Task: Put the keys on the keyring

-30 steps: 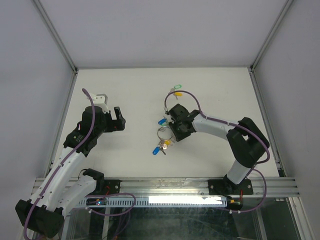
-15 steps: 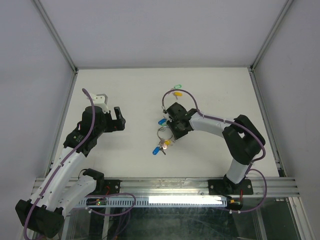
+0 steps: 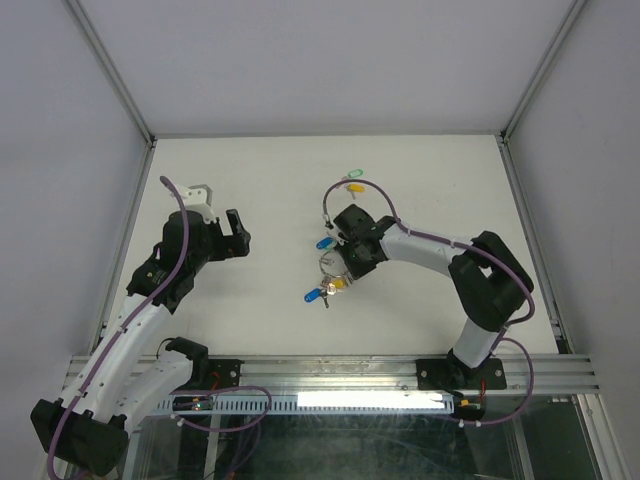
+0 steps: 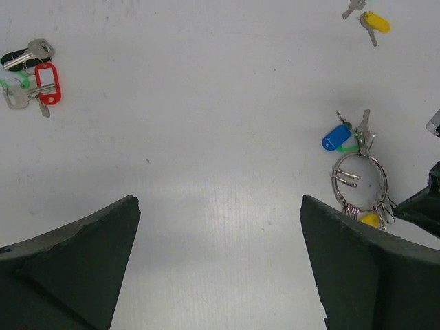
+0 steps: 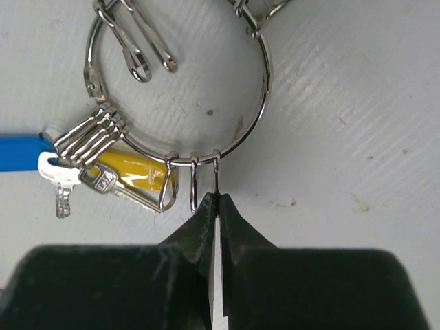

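Note:
The keyring (image 5: 265,75) is a thin silver wire ring lying flat on the white table, carrying small wire clips, a yellow-tagged key (image 5: 137,175) and a blue tag (image 5: 20,151). My right gripper (image 5: 218,197) is shut on one small wire clip hanging from the ring's near side. In the top view the right gripper (image 3: 339,268) is at the keyring (image 3: 328,262), mid-table. A loose green key (image 3: 350,173) and a loose yellow key (image 3: 354,186) lie behind it. My left gripper (image 3: 241,230) is open and empty, to the ring's left. The left wrist view shows the left gripper (image 4: 218,199) and, at the right, the keyring (image 4: 359,180).
A second bunch with a red tag (image 4: 47,84), a black-headed key and a green loop lies at the upper left of the left wrist view; the left arm hides it from above. Metal frame posts and grey walls border the table (image 3: 430,190).
The right gripper and the keyring shifted slightly right, the hanging keys drawing in under the ring. The left gripper moved a little toward the back.

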`<state>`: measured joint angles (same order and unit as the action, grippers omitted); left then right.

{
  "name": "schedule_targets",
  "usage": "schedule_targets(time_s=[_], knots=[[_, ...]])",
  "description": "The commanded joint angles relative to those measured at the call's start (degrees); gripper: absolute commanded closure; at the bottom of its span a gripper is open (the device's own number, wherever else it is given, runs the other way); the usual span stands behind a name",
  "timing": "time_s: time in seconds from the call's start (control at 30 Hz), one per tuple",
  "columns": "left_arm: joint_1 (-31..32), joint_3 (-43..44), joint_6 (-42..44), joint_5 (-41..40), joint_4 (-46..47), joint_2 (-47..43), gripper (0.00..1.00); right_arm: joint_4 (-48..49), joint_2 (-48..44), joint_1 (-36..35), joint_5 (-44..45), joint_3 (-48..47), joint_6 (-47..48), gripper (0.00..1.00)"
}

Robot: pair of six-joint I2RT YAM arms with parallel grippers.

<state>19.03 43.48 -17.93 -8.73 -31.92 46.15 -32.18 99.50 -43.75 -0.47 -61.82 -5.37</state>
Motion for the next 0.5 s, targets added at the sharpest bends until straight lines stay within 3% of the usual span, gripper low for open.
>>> schedule_targets(time_s=[0.0,0.27,0.47], knots=[[-0.3,0.6,-0.9,2.2,5.7,-1.0,0.01,-5.5,-5.5,-0.2,0.4,-4.7,0.3,1.0],[0.1,-3.9,-0.3,15.1,15.4,-4.9,0.01,-16.9,-9.5,-0.3,-0.9,-8.2,-2.8,1.0],[4.7,-6.8,-1.1,16.4,22.3,-6.8,0.03,-23.6,-13.5,-0.2,-4.6,-11.7,-3.6,1.0]])
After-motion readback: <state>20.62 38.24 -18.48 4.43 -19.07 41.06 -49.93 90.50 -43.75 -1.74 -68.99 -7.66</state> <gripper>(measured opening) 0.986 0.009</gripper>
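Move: The keyring lies on the table with its middle about 3 cm left of the right hand and 2 cm ahead; that hand already pinches one wire loop on the ring's near right side. From the same hand the yellow tag is some 2 cm left and 2 cm back, one blue tag 7 cm left and 4 cm back, the other blue tag 5 cm left and 6 cm ahead, all roughly 2 cm below. From the left hand the keyring is about 21 cm right, nearly level in reach, and 18 cm below. The keyring is drawn up by its pinched wire loop: the right hand, fingers still shut on it, climbs about 7 cm, easing back and slightly right in the later part, its wrist barely turning. Empty and wide open, the left hand swings some 5 cm right towards the keyring and rises a little, turning clockwise as its fingers tip up and its right side lifts. ##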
